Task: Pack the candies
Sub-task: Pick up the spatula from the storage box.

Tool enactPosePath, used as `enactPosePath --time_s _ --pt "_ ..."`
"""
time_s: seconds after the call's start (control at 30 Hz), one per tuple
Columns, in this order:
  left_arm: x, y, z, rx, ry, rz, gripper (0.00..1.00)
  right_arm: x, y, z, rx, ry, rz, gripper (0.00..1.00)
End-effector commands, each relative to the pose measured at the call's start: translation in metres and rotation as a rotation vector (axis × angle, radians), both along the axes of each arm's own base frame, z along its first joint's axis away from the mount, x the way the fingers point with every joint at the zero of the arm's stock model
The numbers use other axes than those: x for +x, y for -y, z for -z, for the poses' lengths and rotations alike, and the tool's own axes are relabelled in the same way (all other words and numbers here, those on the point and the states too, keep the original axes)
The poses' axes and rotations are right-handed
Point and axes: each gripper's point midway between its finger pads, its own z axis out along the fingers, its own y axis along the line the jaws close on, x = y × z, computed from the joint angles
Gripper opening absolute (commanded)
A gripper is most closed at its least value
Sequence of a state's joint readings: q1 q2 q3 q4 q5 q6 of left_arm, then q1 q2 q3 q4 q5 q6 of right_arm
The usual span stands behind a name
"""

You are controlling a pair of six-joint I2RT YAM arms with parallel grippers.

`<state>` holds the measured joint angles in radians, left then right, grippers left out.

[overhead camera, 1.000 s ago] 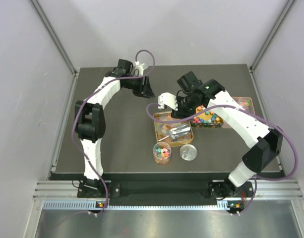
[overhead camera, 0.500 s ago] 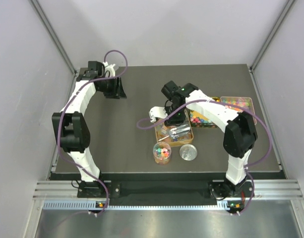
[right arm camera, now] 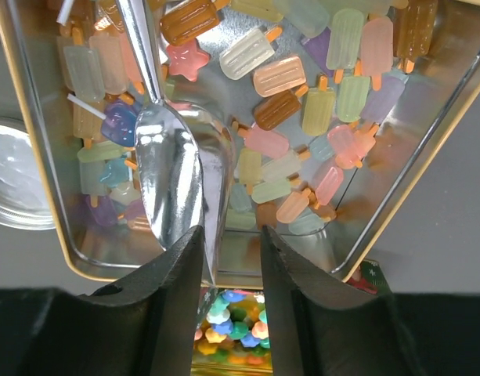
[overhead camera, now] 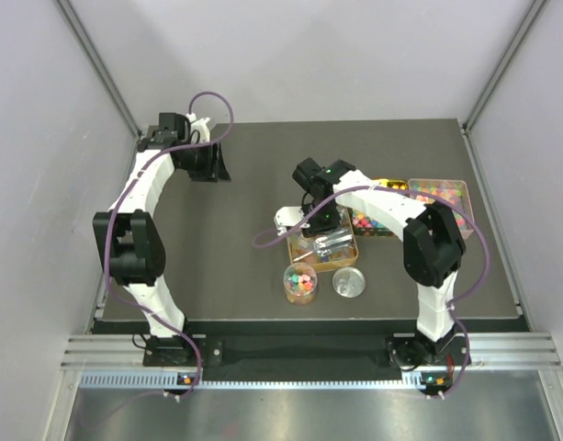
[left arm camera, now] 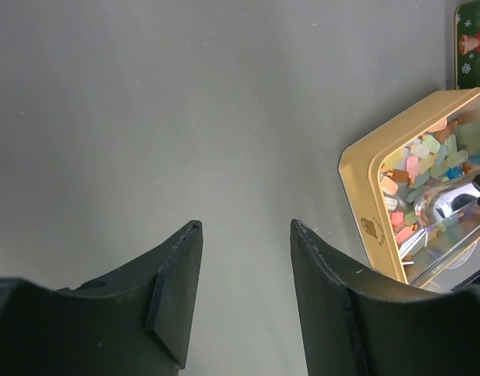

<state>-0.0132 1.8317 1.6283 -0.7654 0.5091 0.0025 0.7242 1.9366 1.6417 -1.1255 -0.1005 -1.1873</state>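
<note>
The candies [right arm camera: 302, 102] are pastel popsicle-shaped pieces lying in a gold tin [right arm camera: 106, 262]; the same tin [overhead camera: 290, 248] sits mid-table. A silver scoop [right arm camera: 177, 172] rests among them. My right gripper [right arm camera: 230, 243] hangs over the tin [overhead camera: 316, 220], open, its jaws narrow and either side of the scoop's wide end; the rim lies by the left finger and the right finger stands clear of it. My left gripper [left arm camera: 246, 227] is open and empty above bare table at the far left [overhead camera: 212, 170]. In its view the tin [left arm camera: 365, 196], candies [left arm camera: 420, 164] and scoop [left arm camera: 451, 211] show at the right.
A small jar [overhead camera: 299, 282] part-filled with coloured pieces stands near the tin, with a round silver lid [overhead camera: 349, 282] beside it [right arm camera: 12, 180]. A second tin of bright candies [overhead camera: 382, 220] and a third tray [overhead camera: 439, 191] lie to the right. The green side of the second tin shows far right.
The left arm swung left toward the table's far left corner. The right gripper moved left and down over the gold tin, and its jaws narrowed around the scoop's end.
</note>
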Motion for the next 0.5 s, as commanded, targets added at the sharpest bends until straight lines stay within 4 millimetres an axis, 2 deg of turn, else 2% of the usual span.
enactPosePath --time_s 0.0,0.27,0.3,0.33,0.47 --pt "-0.005 -0.004 -0.021 0.010 0.052 0.002 0.54 0.002 -0.010 0.008 0.000 0.014 -0.044 0.34" --pt "-0.006 -0.004 -0.018 0.015 0.044 0.001 0.54 -0.002 -0.009 0.015 -0.023 -0.023 -0.052 0.29" --pt "-0.006 -0.004 -0.017 0.014 0.041 0.002 0.54 -0.004 -0.008 0.017 -0.030 -0.033 -0.050 0.26" --pt "-0.006 -0.004 -0.016 0.012 0.040 0.001 0.54 -0.006 -0.007 0.017 -0.030 -0.041 -0.050 0.18" --pt "-0.005 -0.003 -0.016 0.004 0.039 0.001 0.54 -0.016 -0.001 0.019 -0.050 -0.085 -0.063 0.00"
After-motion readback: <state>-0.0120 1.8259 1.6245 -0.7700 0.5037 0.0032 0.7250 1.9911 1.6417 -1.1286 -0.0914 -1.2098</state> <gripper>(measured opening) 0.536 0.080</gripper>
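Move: The spatula lies in the storage box just under the right hand, its middle about 3 cm back, 4 cm to the left and 3 cm below, with its bowl's forward rim beneath the open fingers. The metal lid is some 13 cm back and 4 cm right, the jar as far back but 8 cm left; the Christmas tin's middle sits about 5 cm ahead and 11 cm right. From the left hand the spatula is roughly 24 cm right, 17 cm back and 10 cm lower. Pinching the spatula bowl's forward rim between its fingertips, the right hand sinks about 2 cm into the storage box; the fingers narrow slowly at first, then shut almost fully on the thin metal near the scoop end. The wrist stays pointed down. ##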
